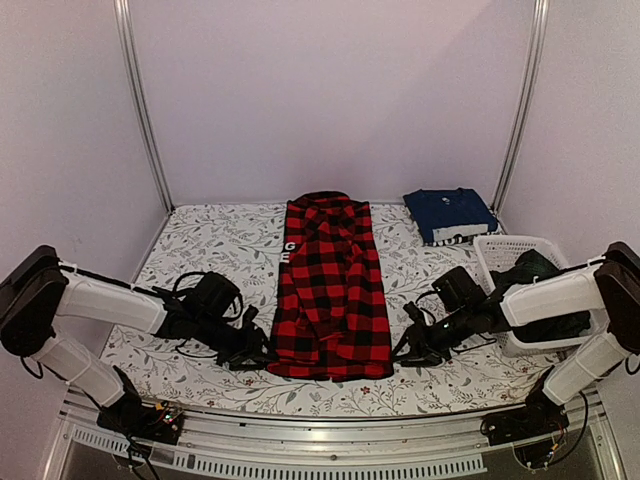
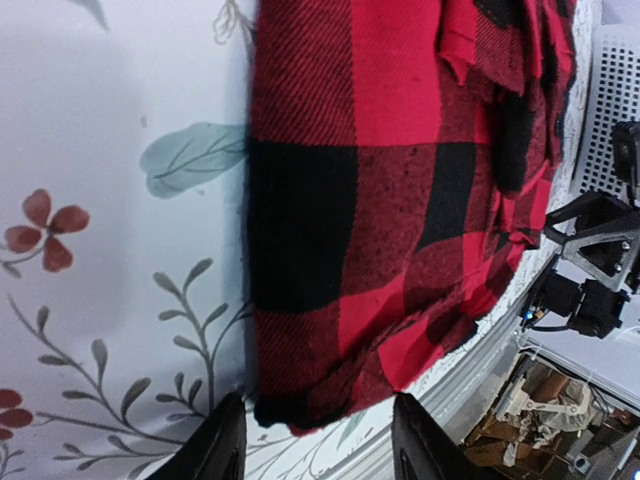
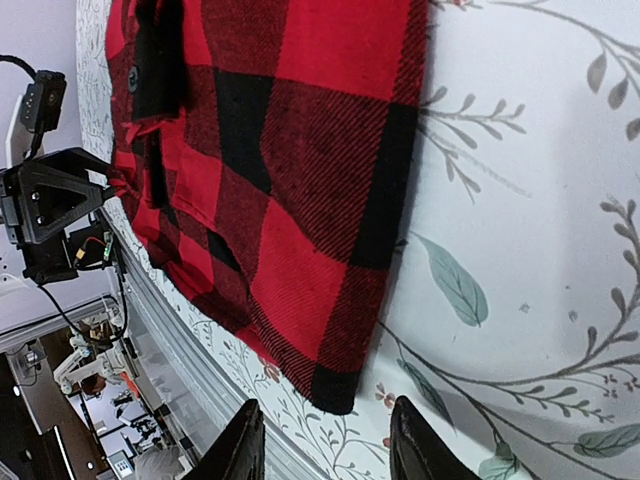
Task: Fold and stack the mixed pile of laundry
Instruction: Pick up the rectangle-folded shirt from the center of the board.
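The red-and-black checked flannel shirt (image 1: 330, 285) lies flat and lengthwise on the floral table cloth, folded into a long strip. My left gripper (image 1: 262, 354) is open at the shirt's near left corner (image 2: 290, 410), its fingertips either side of that corner and nothing held. My right gripper (image 1: 402, 350) is open at the near right corner (image 3: 335, 395), also holding nothing. A navy blue folded garment (image 1: 448, 212) rests at the back right. A dark green-navy plaid garment (image 1: 530, 272) sits in the basket.
The white lattice basket (image 1: 515, 247) stands at the right edge, behind my right arm. The table's metal front rail (image 1: 320, 440) runs just below the shirt's near hem. Floral cloth (image 1: 215, 245) shows left of the shirt.
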`<state>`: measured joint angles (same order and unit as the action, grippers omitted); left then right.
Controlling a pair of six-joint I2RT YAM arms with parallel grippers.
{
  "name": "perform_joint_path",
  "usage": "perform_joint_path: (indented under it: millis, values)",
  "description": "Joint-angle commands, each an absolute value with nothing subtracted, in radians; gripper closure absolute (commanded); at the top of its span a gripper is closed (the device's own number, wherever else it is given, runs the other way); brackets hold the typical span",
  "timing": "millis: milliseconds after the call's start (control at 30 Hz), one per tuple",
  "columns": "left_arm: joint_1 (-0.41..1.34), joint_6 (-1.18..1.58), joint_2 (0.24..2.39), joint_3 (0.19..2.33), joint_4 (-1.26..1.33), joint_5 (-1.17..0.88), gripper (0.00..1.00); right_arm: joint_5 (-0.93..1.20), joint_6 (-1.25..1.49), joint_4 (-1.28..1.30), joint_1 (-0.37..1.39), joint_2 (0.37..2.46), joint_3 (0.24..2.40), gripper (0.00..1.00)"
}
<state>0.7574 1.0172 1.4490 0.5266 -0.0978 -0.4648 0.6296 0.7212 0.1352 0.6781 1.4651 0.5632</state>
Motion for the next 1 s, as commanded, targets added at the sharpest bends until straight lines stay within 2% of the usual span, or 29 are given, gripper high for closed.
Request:
perform_joint_path:
  millis: [0, 167, 300, 500, 700, 967]
  values:
    - [0.776, 1.055, 1.508, 0.526, -0.021, -0.454, 0.52, 0.614, 0.769, 0.025, 0.710, 1.531, 0.551, 0.59]
    - [0.799, 1.064, 1.553, 0.548, -0.017, -0.455, 0.59, 0.608, 0.775, 0.008, 0.721, 1.571, 0.555, 0.62]
    - [0.819, 1.082, 1.552, 0.535, -0.016, -0.446, 0.68, 0.612, 0.764, 0.008, 0.721, 1.593, 0.565, 0.69]
    - [0.839, 1.104, 1.524, 0.512, -0.017, -0.434, 0.81, 0.614, 0.764, 0.021, 0.724, 1.566, 0.555, 0.99]
    - [0.896, 1.115, 1.523, 0.526, -0.028, -0.440, 0.99, 0.622, 0.771, 0.055, 0.739, 1.470, 0.527, 1.00]
    - [1.065, 1.188, 1.411, 0.564, -0.158, -0.407, 1.00, 0.643, 0.838, 0.129, 0.837, 1.266, 0.460, 1.00]
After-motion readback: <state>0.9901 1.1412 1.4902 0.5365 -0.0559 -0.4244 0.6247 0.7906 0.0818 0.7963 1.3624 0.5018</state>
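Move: Each open gripper is already at a near corner of the rectangle-folded shirt. For the left, the left near corner is about 2 cm to its right, level fore and aft and 1 cm below. The right near corner is about 23 cm right of the left hand; from the right hand it is about 1 cm back, 2 cm left and 2 cm below. The white basket stands some 15 cm ahead and 32 cm right of the right hand. Ease the left gripper about 2 cm right onto its corner while the right gripper sinks 2 cm and edges left onto the other. Close both fully, pinching the red-and-black cloth, the right shutting first. Then draw the corners back towards the base, the left roughly 5 cm, low and drifting right, the right some 3 cm back while rising about 3 cm. ##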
